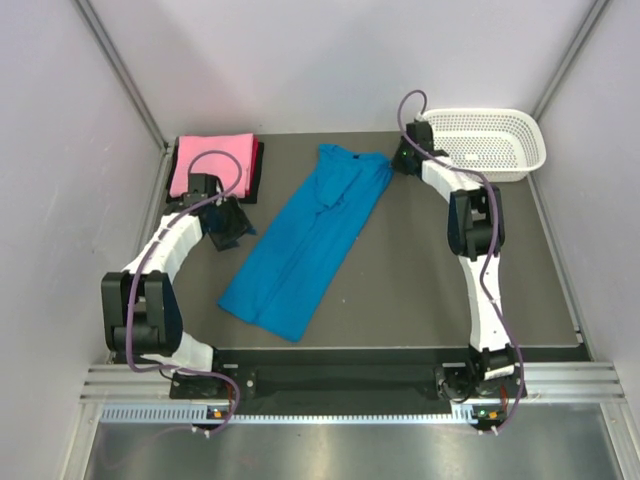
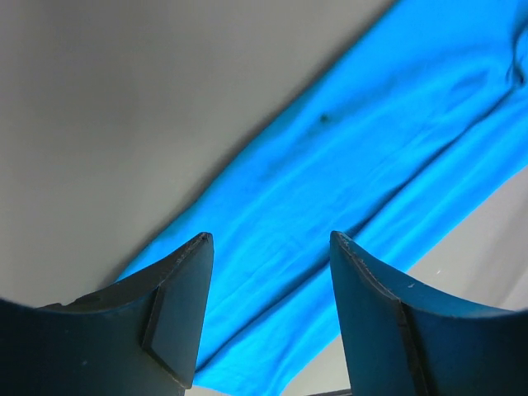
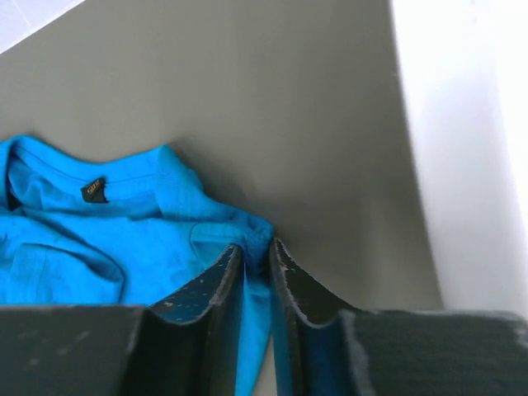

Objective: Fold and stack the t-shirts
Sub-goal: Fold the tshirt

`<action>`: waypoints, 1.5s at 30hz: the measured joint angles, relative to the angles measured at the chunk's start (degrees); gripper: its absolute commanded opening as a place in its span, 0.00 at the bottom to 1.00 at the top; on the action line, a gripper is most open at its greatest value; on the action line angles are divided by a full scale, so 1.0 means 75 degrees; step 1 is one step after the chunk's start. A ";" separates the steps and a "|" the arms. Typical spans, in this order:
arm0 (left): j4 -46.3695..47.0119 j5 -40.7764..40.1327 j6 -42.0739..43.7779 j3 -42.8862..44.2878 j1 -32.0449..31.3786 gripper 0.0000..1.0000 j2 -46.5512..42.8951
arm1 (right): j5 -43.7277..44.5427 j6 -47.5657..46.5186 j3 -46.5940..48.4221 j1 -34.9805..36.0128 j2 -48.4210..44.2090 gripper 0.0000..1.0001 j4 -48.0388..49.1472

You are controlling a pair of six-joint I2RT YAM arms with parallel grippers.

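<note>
A turquoise-blue t-shirt (image 1: 310, 240) lies folded lengthwise in a long strip, running diagonally across the middle of the grey table. Its collar end points to the back. My right gripper (image 1: 397, 160) is shut on a bunched fold of that shirt (image 3: 99, 239) at its far right corner; in the right wrist view cloth fills the narrow gap at the gripper (image 3: 257, 247). My left gripper (image 1: 235, 228) hangs open over the strip's left edge, and its wrist view shows blue cloth (image 2: 346, 190) below the gripper (image 2: 268, 239). A folded pink t-shirt (image 1: 210, 163) rests on a dark maroon one (image 1: 256, 175) at the back left.
A white perforated basket (image 1: 490, 140) stands at the back right corner, just right of my right wrist. Grey walls close in the table on three sides. A white surface (image 3: 462, 165) fills the right side of the right wrist view.
</note>
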 measured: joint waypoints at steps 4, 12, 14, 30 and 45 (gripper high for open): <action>0.0006 0.0108 0.0175 -0.0082 -0.0236 0.63 0.0000 | -0.0251 -0.0146 0.0181 -0.0085 -0.0003 0.32 -0.0265; 0.0003 0.0487 0.0580 -0.0452 -0.0283 0.63 -0.0230 | -0.0221 -0.0201 -0.0329 0.0038 -0.1107 0.41 -0.1128; 0.0052 0.0455 0.0644 -0.0568 -0.0283 0.63 -0.0446 | -0.0152 -0.0169 -0.0784 0.0187 -0.1786 0.43 -0.1192; 0.0122 0.0548 0.0519 -0.0726 0.0093 0.63 -0.1087 | 0.0883 0.4202 -0.7399 0.4339 -0.6423 0.42 -0.1180; 0.0119 0.0691 0.0493 -0.0726 0.0379 0.61 -0.0973 | 0.0825 0.7178 -0.8585 0.7597 -0.6604 0.40 0.0122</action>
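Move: The right hand still has the shirt's far right corner between its barely opening fingers; its next mark, the shirt's near right corner, lies about 54 cm back, 28 cm to its left and 2 cm lower. The near left corner is roughly 20 cm left of that mark and 11 cm farther out. The white basket's middle stands about 26 cm to the hand's right and 6 cm ahead. From the left hand the mark lies some 27 cm back, 12 cm right and 9 cm down. Back and to the left in one big fast arc, the right hand releases the far corner as its fingers open partway, rises about 14 cm, then sweeps roughly 50 cm back and down to hang low and open just short of the near right corner. On the way its fingers tip some 30 degrees steeper and roll so the hand's left side rises. The left hand, still open over the table, eases slightly back and up. ##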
